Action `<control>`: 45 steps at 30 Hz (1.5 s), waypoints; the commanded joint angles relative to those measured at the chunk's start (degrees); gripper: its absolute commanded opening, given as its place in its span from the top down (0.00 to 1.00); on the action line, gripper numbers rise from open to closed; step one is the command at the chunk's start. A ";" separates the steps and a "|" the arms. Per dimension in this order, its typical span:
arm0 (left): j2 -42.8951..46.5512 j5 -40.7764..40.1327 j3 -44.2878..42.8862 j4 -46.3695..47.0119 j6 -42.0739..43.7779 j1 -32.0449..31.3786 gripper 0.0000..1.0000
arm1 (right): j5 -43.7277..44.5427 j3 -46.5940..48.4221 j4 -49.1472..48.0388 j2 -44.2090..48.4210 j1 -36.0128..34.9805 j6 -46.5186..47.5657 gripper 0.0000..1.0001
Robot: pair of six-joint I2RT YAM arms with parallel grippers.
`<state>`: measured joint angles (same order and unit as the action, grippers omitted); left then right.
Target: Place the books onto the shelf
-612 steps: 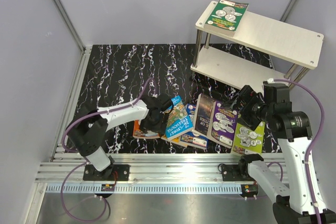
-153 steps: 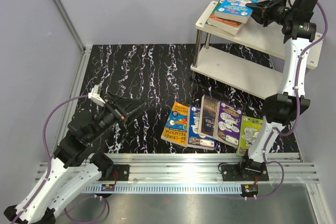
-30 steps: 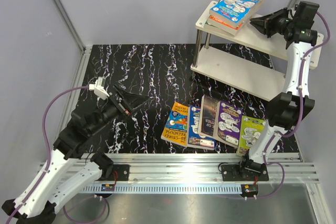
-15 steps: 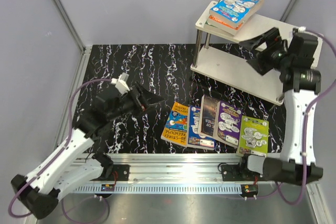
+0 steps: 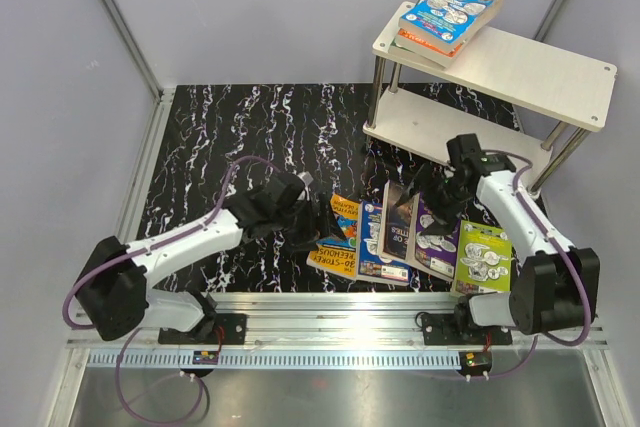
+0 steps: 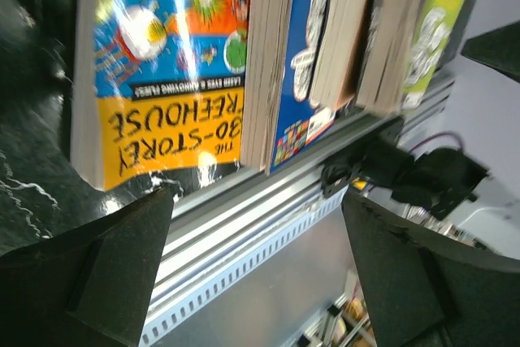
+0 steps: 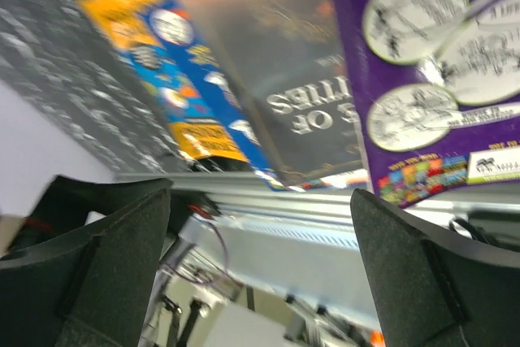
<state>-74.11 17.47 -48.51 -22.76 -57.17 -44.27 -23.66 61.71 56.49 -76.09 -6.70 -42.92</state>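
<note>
The shelf stands at the back right with a stack of three books on its top board's left end, a blue one uppermost. On the table near the front lie a row of books: an orange-and-blue one, a blue one, a dark one, a purple one and a lime-green one. My left gripper hovers open at the orange book's left edge. Above the dark book and the purple book, my right gripper is open and empty.
An aluminium rail runs along the table's near edge, just in front of the books. Grey walls close in the left, back and right sides. The shelf's lower board and metal posts stand just behind the right arm.
The right gripper swung down to the books on the table. The left arm moved right, to the orange book.
</note>
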 commanded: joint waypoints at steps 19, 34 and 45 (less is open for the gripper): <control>16.53 -3.58 8.87 1.76 -4.88 -4.51 0.09 | 17.24 -6.95 3.81 -14.25 -8.51 4.07 0.37; 22.52 -6.58 11.16 -2.11 -5.76 -3.72 0.08 | 15.32 -4.17 2.82 -17.44 -13.25 4.60 1.00; 16.89 -5.26 9.58 2.37 -4.89 -3.63 0.09 | 10.66 22.03 11.10 -17.15 -35.02 -8.32 1.00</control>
<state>-56.12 12.16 -37.82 -23.79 -62.85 -48.14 -9.39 78.50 68.93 -93.60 -36.84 -45.32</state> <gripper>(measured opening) 0.912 0.033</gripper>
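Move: The purple book's middle is about 5 cm to the right of the right hand, a centimetre nearer the base and some 12 cm below; its near end lies roughly 10 cm back. At the same depth, the dark book is about 4 cm left and 3 cm ahead, the blue book 7 cm left and 1 cm back, and the green book 17 cm right and 6 cm back. From the left hand the purple book is about 25 cm right, 7 cm ahead and 10 cm down. The right hand sinks and draws back about 10 cm each way, drifting slightly right, its fingers tipping back towards the base and shutting fully at the purple book's near end, where they seem to pinch its edge; still shut, they then sweep some 13 cm left while rising 8 cm and going forward 6 cm, bringing the purple book's near left corner along. Meanwhile the left hand, fingers still wide open and empty, eases back about 4 cm and a little left beside the orange book. ##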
